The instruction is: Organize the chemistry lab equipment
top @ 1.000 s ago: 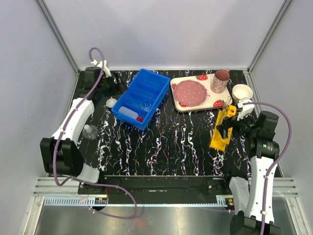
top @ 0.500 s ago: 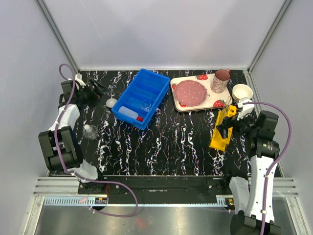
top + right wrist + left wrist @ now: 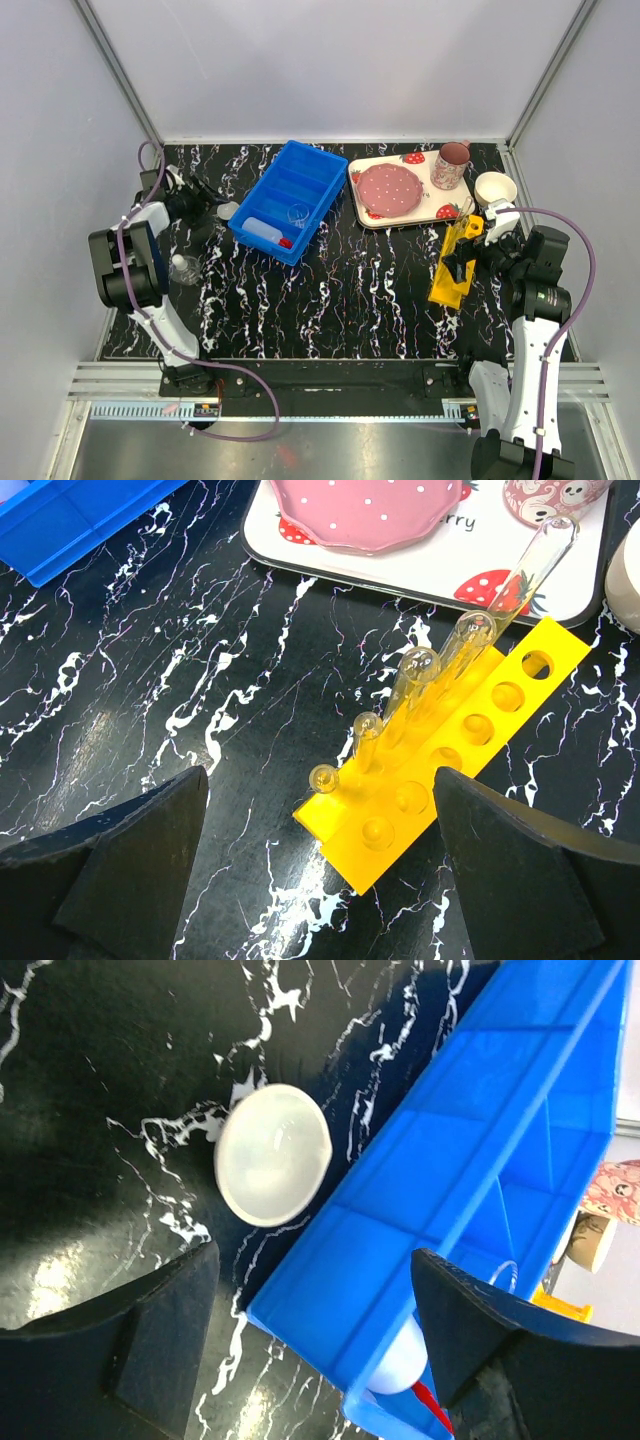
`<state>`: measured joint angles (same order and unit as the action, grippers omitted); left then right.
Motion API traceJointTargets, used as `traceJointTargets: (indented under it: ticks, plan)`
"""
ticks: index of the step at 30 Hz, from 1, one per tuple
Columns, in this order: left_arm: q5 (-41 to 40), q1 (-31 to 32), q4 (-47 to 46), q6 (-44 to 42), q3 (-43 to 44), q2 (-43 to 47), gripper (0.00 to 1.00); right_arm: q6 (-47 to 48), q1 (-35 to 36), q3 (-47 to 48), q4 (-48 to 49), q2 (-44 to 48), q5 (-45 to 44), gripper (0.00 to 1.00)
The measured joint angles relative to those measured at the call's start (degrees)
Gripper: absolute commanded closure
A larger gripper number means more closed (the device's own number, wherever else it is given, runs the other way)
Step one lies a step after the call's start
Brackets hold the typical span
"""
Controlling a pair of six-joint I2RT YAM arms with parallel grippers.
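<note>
My left gripper point(image 3: 207, 200) point(image 3: 315, 1260) is open and low over the table, just left of the tiny white round dish point(image 3: 228, 210) point(image 3: 272, 1154). The dish lies beside the blue bin point(image 3: 300, 180) point(image 3: 480, 1160). In the bin are the squeeze bottle with its red nozzle point(image 3: 266, 232) point(image 3: 400, 1370) and a small clear beaker point(image 3: 298, 213). A clear bottle stands on the table at the left. My right gripper point(image 3: 478, 250) point(image 3: 320, 780) is open above the near end of the yellow rack point(image 3: 455, 262) point(image 3: 470, 750), which holds several thin clear tubes point(image 3: 415, 670).
A strawberry-print tray point(image 3: 437, 205) with a pink plate point(image 3: 388, 188) and a pink mug point(image 3: 451, 165) stands at the back right. A cream bowl point(image 3: 495, 188) sits beside it. Enclosure walls close the left, right and back sides.
My left arm has pulled back from the far left corner and folded in, bringing its gripper low beside the white dish. The right arm has not moved.
</note>
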<state>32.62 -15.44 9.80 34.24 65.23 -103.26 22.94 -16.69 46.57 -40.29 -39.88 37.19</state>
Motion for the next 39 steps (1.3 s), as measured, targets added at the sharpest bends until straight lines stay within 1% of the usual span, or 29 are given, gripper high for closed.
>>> traceJointTargets:
  ticks: [2,4,5,6,9,11,15,18,19,21,22,24,25,29,34,39]
  plan:
    - [-0.79,0.0,0.68,-0.39,1.38,-1.64,0.28,0.0,0.0,0.0,0.0,-0.02,0.0,0.0]
    - [-1.53,0.0,1.49,-1.11,2.51,-2.97,0.3,0.0,0.0,0.0,0.0,-0.07,0.0,0.0]
    - [-1.88,0.0,1.64,-1.36,2.97,-3.63,0.35,0.0,0.0,0.0,0.0,-0.07,0.0,0.0]
    - [-2.27,0.02,2.23,-1.68,3.63,-4.42,0.36,0.02,0.0,0.0,0.0,-0.11,0.0,0.0]
    - [-3.58,0.02,3.87,-2.69,5.05,-6.38,0.41,0.02,0.0,0.0,0.0,-0.24,0.0,0.0]
    - [-4.42,0.04,5.07,-3.21,5.97,-7.52,0.42,0.0,0.0,-0.02,0.0,-0.31,0.0,0.0]
    - [-5.9,0.28,7.17,-4.42,8.46,-9.81,0.49,0.02,0.0,-0.04,0.0,-0.31,0.0,0.0]
    - [-7.04,0.72,8.46,-5.31,9.62,-10.67,0.52,0.02,0.0,-0.09,-0.02,-0.33,0.0,0.0]
    - [-7.34,0.87,8.85,-5.55,9.97,-10.88,0.55,0.02,0.0,-0.11,0.0,-0.33,0.0,0.0]
    - [-8.07,1.2,9.86,-6.08,10.88,-11.39,0.59,0.02,0.0,-0.11,0.0,-0.33,0.0,0.0]
    - [-8.48,1.46,10.32,-6.43,11.32,-11.69,0.64,0.02,0.0,-0.11,0.0,-0.33,0.0,0.0]
    - [-9.11,2.03,10.91,-6.95,12.2,-12.44,0.69,0.02,0.0,-0.11,0.0,-0.33,0.0,0.0]
    - [-9.29,2.29,11.17,-7.19,12.48,-12.76,0.74,0.02,0.0,-0.11,0.0,-0.33,0.0,0.0]
    - [-10.25,3.41,11.58,-7.58,12.81,-13.81,0.84,0.02,0.0,-0.11,0.0,-0.33,0.0,0.0]
    - [-11.02,3.82,11.56,-7.58,13.09,-13.92,0.92,0.02,0.0,-0.11,0.0,-0.33,0.0,0.0]
    - [-11.34,3.85,11.28,-7.52,13.05,-13.7,0.94,0.02,0.0,-0.11,-0.02,-0.31,0.0,0.0]
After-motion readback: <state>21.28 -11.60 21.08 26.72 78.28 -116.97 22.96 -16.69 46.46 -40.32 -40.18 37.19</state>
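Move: The small white bowl stands about 3 cm ahead of the left gripper, 1 cm to its right and 8 cm below. The blue box's middle lies roughly 5 cm ahead and 16 cm right, with the wash bottle in it some 2 cm back and 10 cm right; the glass flask is about 11 cm back and 10 cm left. From the right gripper, the bowl is around 22 cm forward, 58 cm left and 20 cm down. Bring the left gripper down about 6 cm to the near left part of the white bowl's rim, easing some 2 cm forward as it sinks and tipping the fingers steeper while rolling the left side up, about 15 degrees altogether. Close the fingers steadily from wide to nearly shut, so that they pinch the bowl's thin wall, one finger inside and one outside. ##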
